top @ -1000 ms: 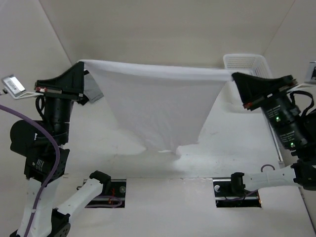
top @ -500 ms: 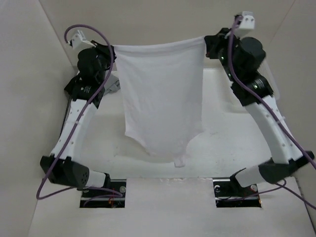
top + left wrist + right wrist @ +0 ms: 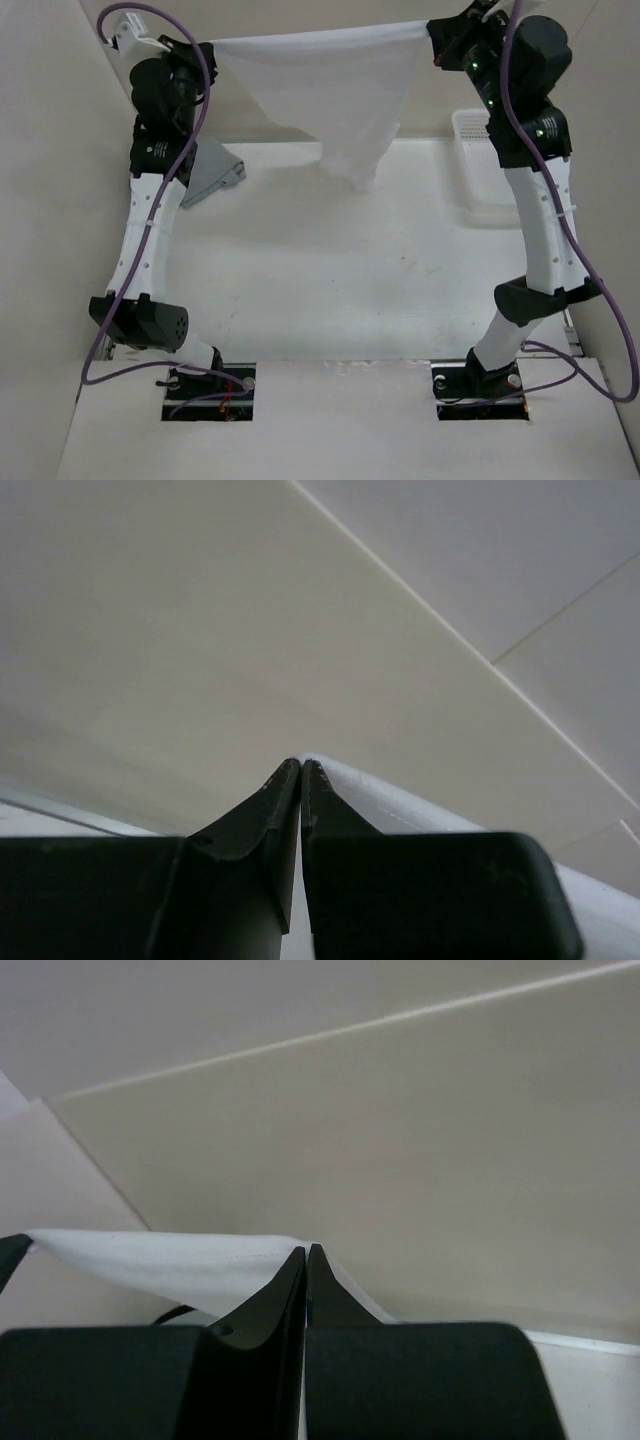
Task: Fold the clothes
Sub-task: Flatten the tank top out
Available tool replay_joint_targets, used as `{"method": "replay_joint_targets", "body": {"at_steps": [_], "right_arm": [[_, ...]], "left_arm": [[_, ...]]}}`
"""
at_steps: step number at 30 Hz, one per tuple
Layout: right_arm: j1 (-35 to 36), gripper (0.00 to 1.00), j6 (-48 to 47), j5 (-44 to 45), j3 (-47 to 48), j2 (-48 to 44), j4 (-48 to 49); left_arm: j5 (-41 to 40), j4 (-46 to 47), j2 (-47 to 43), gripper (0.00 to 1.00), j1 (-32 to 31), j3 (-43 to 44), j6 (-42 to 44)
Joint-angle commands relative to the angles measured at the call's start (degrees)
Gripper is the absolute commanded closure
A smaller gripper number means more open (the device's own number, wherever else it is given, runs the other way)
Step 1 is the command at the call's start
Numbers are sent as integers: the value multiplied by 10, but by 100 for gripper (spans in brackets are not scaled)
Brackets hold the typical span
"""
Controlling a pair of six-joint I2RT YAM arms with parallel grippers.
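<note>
The clothes, a thin white tank top (image 3: 340, 85), hang stretched between both raised arms at the far end of the table, its lower end dangling above the table. My left gripper (image 3: 205, 48) is shut on its left top corner, my right gripper (image 3: 432, 30) shut on the right one. In the left wrist view the gripper (image 3: 300, 764) pinches the white hem (image 3: 400, 805), which runs off to the right. In the right wrist view the gripper (image 3: 305, 1251) pinches the hem (image 3: 170, 1255), which runs off to the left.
A grey folded garment (image 3: 208, 172) lies on the table (image 3: 320, 270) at the far left under the left arm. A white slatted basket (image 3: 478, 165) stands at the far right behind the right arm. Beige walls enclose the table.
Both arms have swung away toward the back wall, carrying the tank top from the near middle of the table until it hangs high at the far end.
</note>
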Motion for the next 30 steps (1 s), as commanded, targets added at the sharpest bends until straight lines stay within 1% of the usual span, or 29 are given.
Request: {"method": "replay_joint_targets", "body": {"at_steps": [1, 3, 5, 9, 12, 14, 16, 17, 19, 20, 21, 22, 25, 27, 28, 30], "right_arm": [[0, 100, 4, -8, -15, -38, 2], [0, 100, 6, -5, -92, -70, 23], [0, 100, 11, 3, -213, -123, 69], [6, 100, 28, 20, -478, -247, 153], [45, 100, 57, 53, -688, -357, 203], [86, 100, 84, 72, -804, -429, 222], [133, 100, 122, 94, -900, -492, 220], [164, 100, 139, 103, -940, -522, 213], [218, 100, 166, 112, -1001, -569, 190], [258, 100, 195, 116, -1038, -603, 165], [281, 100, 214, 121, -1058, -625, 148], [320, 100, 248, 133, -1087, -664, 120], [418, 100, 326, 164, -1143, -734, 64], [477, 100, 367, 199, -1153, -746, 29], [500, 100, 382, 219, -1152, -740, 17], [527, 100, 389, 249, -1134, -713, 12]], "left_arm": [[8, 35, -48, 99, 10, -10, 5], [4, 49, -69, 99, 11, -60, 5], [2, 66, -95, 99, 9, -126, 2], [-19, 122, -173, 99, -4, -315, -1], [-37, 158, -260, 99, -25, -494, -5], [-55, 167, -329, 98, -39, -617, -13], [-68, 152, -400, 98, -48, -711, -12], [-72, 127, -442, 98, -52, -748, -14], [-75, 67, -518, 98, -56, -792, -18], [-76, 16, -578, 99, -66, -811, -20], [-78, -16, -615, 99, -74, -819, -21], [-85, -76, -675, 99, -83, -825, -23], [-95, -207, -776, 98, -98, -813, -45], [-95, -253, -811, 98, -106, -807, -60], [-96, -257, -814, 98, -112, -804, -68], [-99, -242, -788, 98, -120, -797, -77]]}}
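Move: The tank top already hangs by its hem between the hands, its middle some 20 cm right of the left hand and 22 cm below. It is bound for the bare near tabletop, 38 cm back, 20 right and 52 down from the left hand, and 35 back, 22 left and 58 down from the right. The grey cloth is 4 cm ahead, 12 left and 51 below the left hand. The basket is 6 ahead, 30 right and 53 below the right hand. The tank top's hem stays pinched at both corners as the two hands swing it down and back towards the bases, after a slight backward start: the left ends some 30 cm lower, the right about 45. The left dips lowest, then rises a few centimetres while drawing back; the right keeps sinking and edges left. Both wrists tip down, the right's more, also turning counter-clockwise. ##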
